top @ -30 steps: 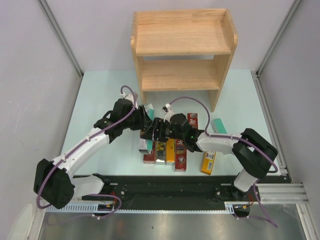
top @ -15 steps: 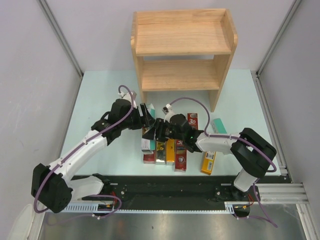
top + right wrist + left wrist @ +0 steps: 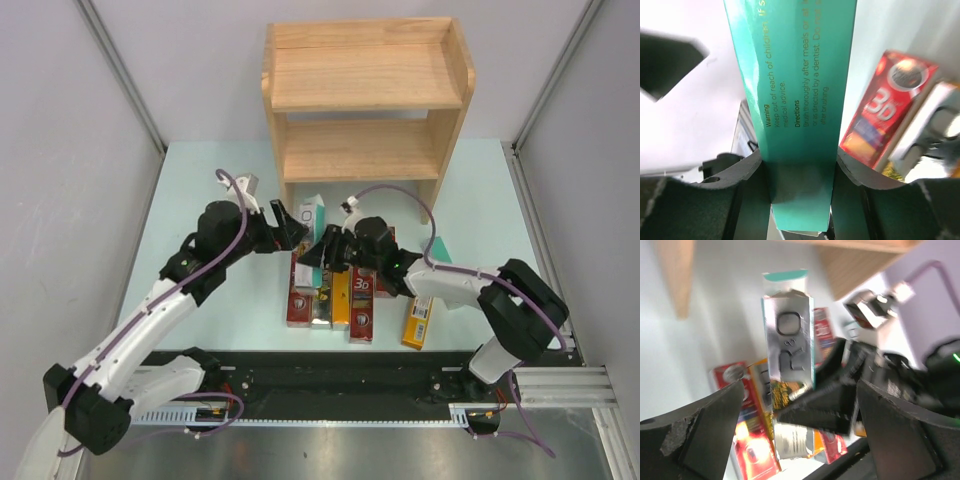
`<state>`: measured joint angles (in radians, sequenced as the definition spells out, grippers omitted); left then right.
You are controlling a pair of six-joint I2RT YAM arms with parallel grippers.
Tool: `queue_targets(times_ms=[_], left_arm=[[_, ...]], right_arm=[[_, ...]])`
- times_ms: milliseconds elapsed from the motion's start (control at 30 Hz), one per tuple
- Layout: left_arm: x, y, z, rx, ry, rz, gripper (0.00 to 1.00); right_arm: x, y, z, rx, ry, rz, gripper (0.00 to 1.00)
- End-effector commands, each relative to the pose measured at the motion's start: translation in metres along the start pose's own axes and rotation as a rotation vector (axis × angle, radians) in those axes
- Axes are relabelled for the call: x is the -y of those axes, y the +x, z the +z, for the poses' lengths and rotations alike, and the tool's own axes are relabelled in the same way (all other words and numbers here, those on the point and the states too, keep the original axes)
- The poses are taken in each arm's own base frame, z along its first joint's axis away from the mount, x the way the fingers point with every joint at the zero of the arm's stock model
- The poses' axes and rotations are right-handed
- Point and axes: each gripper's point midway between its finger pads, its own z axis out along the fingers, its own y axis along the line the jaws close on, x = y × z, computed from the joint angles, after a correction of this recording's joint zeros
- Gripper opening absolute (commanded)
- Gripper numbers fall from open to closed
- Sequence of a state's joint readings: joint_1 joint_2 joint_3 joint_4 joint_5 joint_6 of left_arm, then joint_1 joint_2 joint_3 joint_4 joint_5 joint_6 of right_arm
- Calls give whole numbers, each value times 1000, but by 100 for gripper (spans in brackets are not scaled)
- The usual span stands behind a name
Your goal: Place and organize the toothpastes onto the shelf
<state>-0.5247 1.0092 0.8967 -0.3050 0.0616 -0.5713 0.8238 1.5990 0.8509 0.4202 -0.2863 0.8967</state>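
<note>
My right gripper (image 3: 322, 254) (image 3: 799, 185) is shut on a silver-and-teal "R.O" toothpaste carton (image 3: 309, 228) (image 3: 788, 335) (image 3: 795, 75), holding its lower end so it stands up off the table in front of the shelf (image 3: 365, 100). Just to the carton's left, my left gripper (image 3: 289, 227) (image 3: 800, 432) is open wide with nothing in it. Under them, a row of toothpastes lies on the table: a red one (image 3: 298, 305), a silver one (image 3: 320, 306), an orange one (image 3: 341, 298) and a red "3D" one (image 3: 361, 300) (image 3: 890, 125).
An orange-yellow carton (image 3: 417, 322) and a teal one (image 3: 438, 250) lie to the right, near my right forearm. Both wooden tiers of the shelf are bare. Its side panels (image 3: 443, 170) stand on the pale green table (image 3: 200, 190).
My left gripper opened, let go of the silver-and-teal carton and drew back left. My right gripper shut on that carton and held it roughly in place.
</note>
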Motion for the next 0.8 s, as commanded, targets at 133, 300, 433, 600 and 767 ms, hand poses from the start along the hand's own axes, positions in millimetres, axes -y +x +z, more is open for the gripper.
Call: queue_targets(times_ms=[133,300,433,600,767], left_arm=[[74,-6,-32,58,459,121,100],[81,8,-25,16,541,122,100],[96,3,-31,79,648,115,100],[115,5,-41,88,804,145,99],[134,9,-45,72,941,153,100]], right_arm=[[-44,-78,-56,206,-110,-108,44],[-71,-106,-100,337,-170,-126,44],[-86,-121,-132,448,-198,-146,44],[-101,-127,-155,491,-253,-147,44],[-111,-125,-160,471,-330,-118,44]])
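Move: Ahead of the right hand, which already holds the silver toothpaste low on its box, the upper shelf lies about 22 cm farther out, 9 cm right and some 22 cm higher; the lower shelf is directly beneath it, near hand height. Under the hand, 11 cm down, the left red box is 3 cm back and 5 cm left, the gold-silver box 4 cm straight back. From the left hand the silver toothpaste is 1 cm back, 4 cm right, 7 cm lower. Lifting the silver toothpaste alone, the right hand keeps its pinch and carries it up about 17 cm and right some 11 cm towards the upper shelf, easing forward then back by a few centimetres, its fingers tipping upward and swinging clockwise. The left hand, already free and wide open, swings right and back, ending 5 cm higher and turned roughly 35 degrees clockwise. ##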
